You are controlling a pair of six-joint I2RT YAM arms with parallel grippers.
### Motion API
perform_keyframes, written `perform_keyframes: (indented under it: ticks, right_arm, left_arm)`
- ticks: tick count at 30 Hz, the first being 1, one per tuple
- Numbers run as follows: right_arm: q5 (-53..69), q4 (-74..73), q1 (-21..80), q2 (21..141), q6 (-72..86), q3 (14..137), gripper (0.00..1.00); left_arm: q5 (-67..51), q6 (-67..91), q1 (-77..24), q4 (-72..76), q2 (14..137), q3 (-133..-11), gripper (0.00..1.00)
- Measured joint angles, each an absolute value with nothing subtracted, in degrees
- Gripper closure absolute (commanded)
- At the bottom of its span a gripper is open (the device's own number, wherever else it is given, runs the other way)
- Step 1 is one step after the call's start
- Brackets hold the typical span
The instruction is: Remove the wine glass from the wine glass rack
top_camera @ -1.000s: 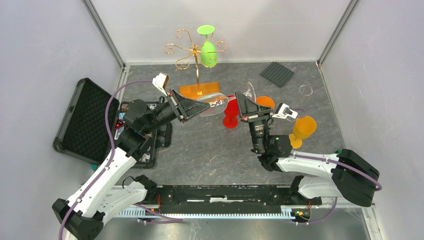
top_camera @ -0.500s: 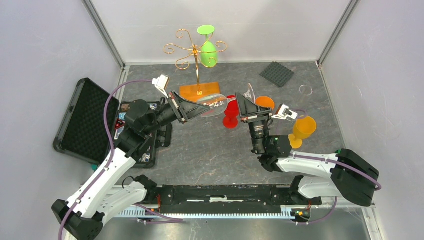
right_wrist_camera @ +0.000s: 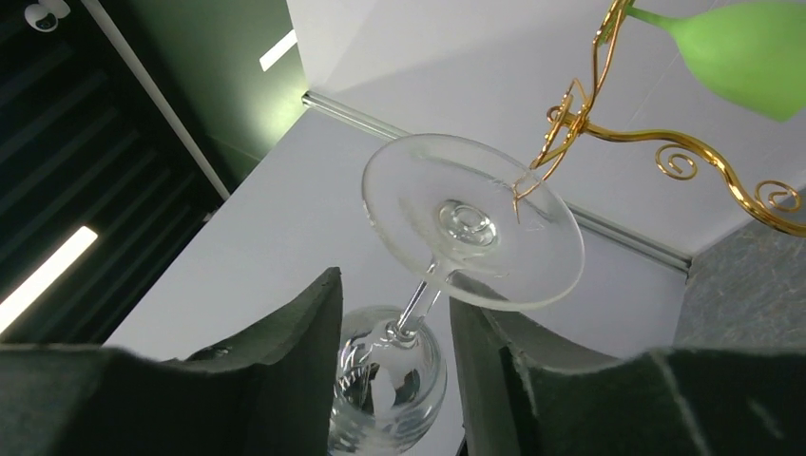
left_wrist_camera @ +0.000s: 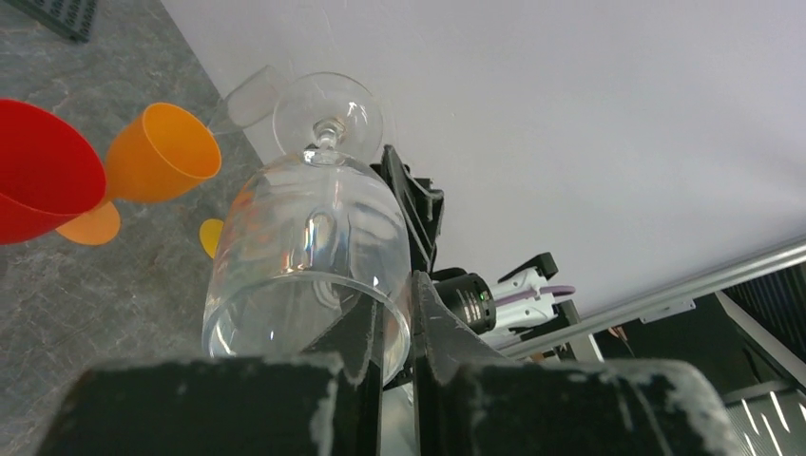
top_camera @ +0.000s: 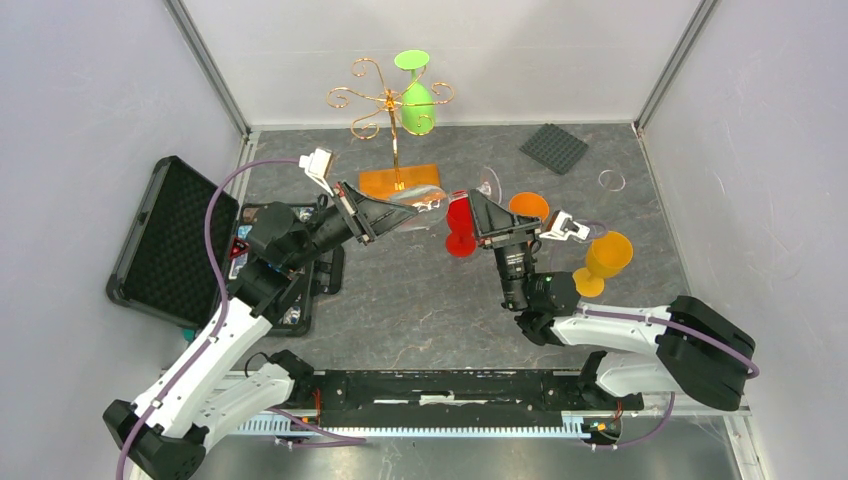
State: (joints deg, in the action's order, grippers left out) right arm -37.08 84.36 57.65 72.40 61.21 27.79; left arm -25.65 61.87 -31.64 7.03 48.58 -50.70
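A clear wine glass (top_camera: pixel 432 205) lies tilted in the air in front of the wine glass rack (top_camera: pixel 392 100), a gold scrolled stand on an orange wooden base (top_camera: pixel 400 182). My left gripper (top_camera: pixel 408 213) is shut on the bowl's rim (left_wrist_camera: pixel 309 256), one finger inside and one outside. My right gripper (top_camera: pixel 476 207) stands open around the thin stem (right_wrist_camera: pixel 415 306), just below the round foot (right_wrist_camera: pixel 470 223), with a gap on both sides. A green wine glass (top_camera: pixel 417 100) hangs upside down from the rack's arms (right_wrist_camera: pixel 656 142).
A red goblet (top_camera: pixel 461 224) stands right under the two grippers, with an orange goblet (top_camera: pixel 528 206) beside it and another (top_camera: pixel 606 258) further right. An open black case (top_camera: pixel 165 240) lies at the left. A grey foam pad (top_camera: pixel 553 147) and another clear wine glass (top_camera: pixel 611 180) sit back right.
My right gripper has opened and let go of the stem, shifting slightly left. The clear glass stays in my left gripper, its foot a little lower and further left.
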Motion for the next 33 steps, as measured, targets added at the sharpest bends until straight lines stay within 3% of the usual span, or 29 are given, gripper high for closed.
perform_keyframes:
  ticks: [3,6,14,20,25,33]
  right_arm:
    - [-36.9,84.4,57.6,72.4,61.1,27.0,0.29]
    - [-36.5,84.4,57.6,71.8,61.0,25.9,0.24]
    - [-34.7,84.4,57.6,63.9,60.8,19.0,0.23]
    - [-33.0,79.9,57.6,49.0,57.1,15.2,0.24]
    - [-32.5,57.1,57.6,39.1,47.5,20.8,0.25]
    - [-36.8,22.5,57.6,36.6,31.5,31.7,0.26]
  left_arm:
    - [-23.9,61.6,-31.6,6.7,48.6,-50.7,0.98]
    - [-21.8,60.1,-31.5,4.5,48.8,-50.9,0.98]
    - [-18.2,52.8,-31.5,-7.1,50.0,-55.5,0.98]
    - [-17.2,44.6,-31.5,-19.9,49.8,-61.5,0.98]
    - [-14.9,37.1,-31.4,-31.2,48.5,-67.3,0.98]
    - [-16.2,30.9,-33.8,-39.8,52.3,-72.3,0.98]
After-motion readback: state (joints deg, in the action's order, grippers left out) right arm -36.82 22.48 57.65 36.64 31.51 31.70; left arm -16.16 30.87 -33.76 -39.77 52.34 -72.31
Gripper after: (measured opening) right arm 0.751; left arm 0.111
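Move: The clear wine glass is already pinched at its rim by the left gripper, its middle some 6 cm right and 2 cm ahead; for the right gripper, whose fingers are opening at the stem, it lies about 4 cm left and 1 cm ahead. The open table for it is some 39 cm below the left gripper and 2 cm ahead. From that gripper the red glass stands 7 cm ahead and 7 cm right, the orange glass 6 cm ahead and 18 cm right, both about 31 cm lower. Open the right gripper wide to free the stem, easing down, then draw it about 9 cm right and back away from the glass before rolling its left side down some 45 degrees and sinking. Keep the left pinch on the rim: carry the glass briefly forward and down, then swing back and left, some 5 cm lower in all, tipping the foot down about 35 degrees. ##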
